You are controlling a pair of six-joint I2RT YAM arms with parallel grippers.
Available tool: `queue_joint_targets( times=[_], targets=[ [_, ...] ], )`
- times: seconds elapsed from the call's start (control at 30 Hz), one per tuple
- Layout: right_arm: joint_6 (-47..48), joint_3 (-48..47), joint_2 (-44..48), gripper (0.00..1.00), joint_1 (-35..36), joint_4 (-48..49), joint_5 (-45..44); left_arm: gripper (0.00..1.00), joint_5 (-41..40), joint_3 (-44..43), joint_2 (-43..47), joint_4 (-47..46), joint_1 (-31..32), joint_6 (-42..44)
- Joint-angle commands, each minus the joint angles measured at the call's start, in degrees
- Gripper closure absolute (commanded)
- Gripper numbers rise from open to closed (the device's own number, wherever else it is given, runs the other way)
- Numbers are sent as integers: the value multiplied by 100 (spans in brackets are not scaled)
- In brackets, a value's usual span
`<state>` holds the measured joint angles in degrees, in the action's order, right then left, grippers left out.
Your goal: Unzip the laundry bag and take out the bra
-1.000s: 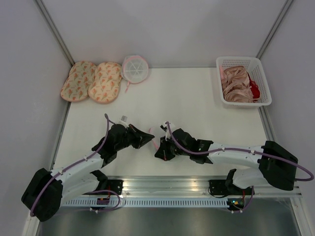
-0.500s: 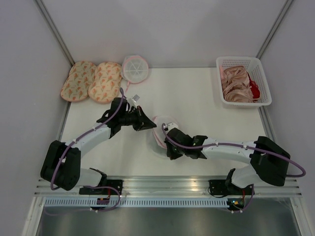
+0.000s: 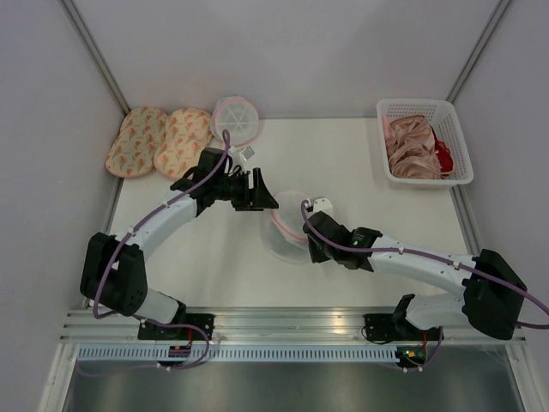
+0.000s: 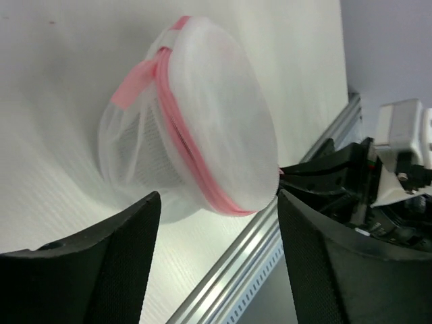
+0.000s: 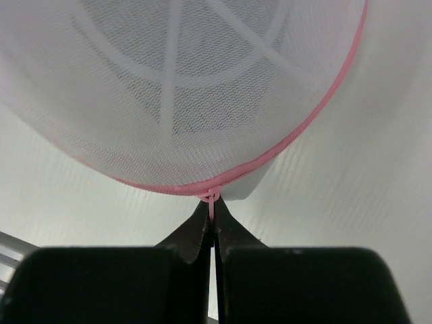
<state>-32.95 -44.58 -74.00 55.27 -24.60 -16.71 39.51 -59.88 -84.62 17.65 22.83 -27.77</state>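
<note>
The laundry bag (image 3: 286, 225) is a round white mesh pouch with pink zip edging, lying mid-table between my grippers. It shows domed in the left wrist view (image 4: 202, 128) and close up in the right wrist view (image 5: 202, 88). My right gripper (image 3: 304, 243) is shut on the pink zip pull (image 5: 213, 200) at the bag's near edge (image 5: 214, 208). My left gripper (image 3: 262, 199) is open and empty just behind and left of the bag, its fingers apart and clear of it (image 4: 216, 270). No black bra shows through the mesh.
A white basket (image 3: 426, 178) at back right holds beige-pink satin garments (image 3: 412, 150) and a red one (image 3: 443, 156). Two patterned oval pouches (image 3: 159, 142) and a ribbed round pouch (image 3: 233, 120) lie at back left. A metal rail (image 3: 292, 322) runs along the near edge.
My left gripper has drawn away from the near middle, up and back to the bag's far left side. My right gripper has shifted right and farther with the bag, which now shows more.
</note>
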Motion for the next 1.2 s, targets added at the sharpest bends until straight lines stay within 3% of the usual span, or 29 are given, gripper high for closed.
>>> queue_joint_targets(
  times=[0.0,0.03,0.1,0.17,0.23,0.37,0.5,0.63,0.9,1.17],
  targets=[
    [69,-130,122,100,-7,218,254,25,-1144,133,489,19,-42,-174],
    [35,-121,88,100,-16,384,369,15,-1434,308,821,28,-42,-289],
    [-9,-113,17,100,-7,543,563,14,-2042,529,1200,28,-42,-710],
    [-45,-113,-106,100,-7,745,809,6,-2280,915,1883,2,-42,-1019],
    [-80,-43,-167,100,-16,1121,1264,0,-2159,1370,2316,-77,-33,-1484],
    [-124,133,-273,100,-7,2001,2379,0,-1501,2040,2985,-279,-33,-2196],
    [-194,177,-475,100,-7,2625,2997,0,-963,2796,3417,-1524,-24,-3118],
    [-203,151,-633,100,-16,2882,3218,0,-726,2833,3006,-1729,-15,-3077],
    [-133,195,-572,99,-7,2987,3551,0,-330,2895,2179,-3258,230,-2955],
    [236,107,-528,100,-7,2777,3903,0,355,1682,844,-2137,1047,-953]
  ],
)
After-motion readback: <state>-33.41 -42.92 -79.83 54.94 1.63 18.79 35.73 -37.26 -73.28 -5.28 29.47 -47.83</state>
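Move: The white laundry bag with the pink zip, still pinched at its edge by the right fingers, has its middle about 6 cm back, 6 cm right and 8 cm below the left hand, and some 7 cm ahead and 4 cm left of the right hand. Another mesh bag lies roughly 23 cm ahead and 10 cm left of the left hand, and the nearer orange pad 17 cm ahead and 24 cm left, both 15 cm lower. Right hand brings the pinched bag about 12 cm left; left opens fully and loops 6 cm back towards it. ##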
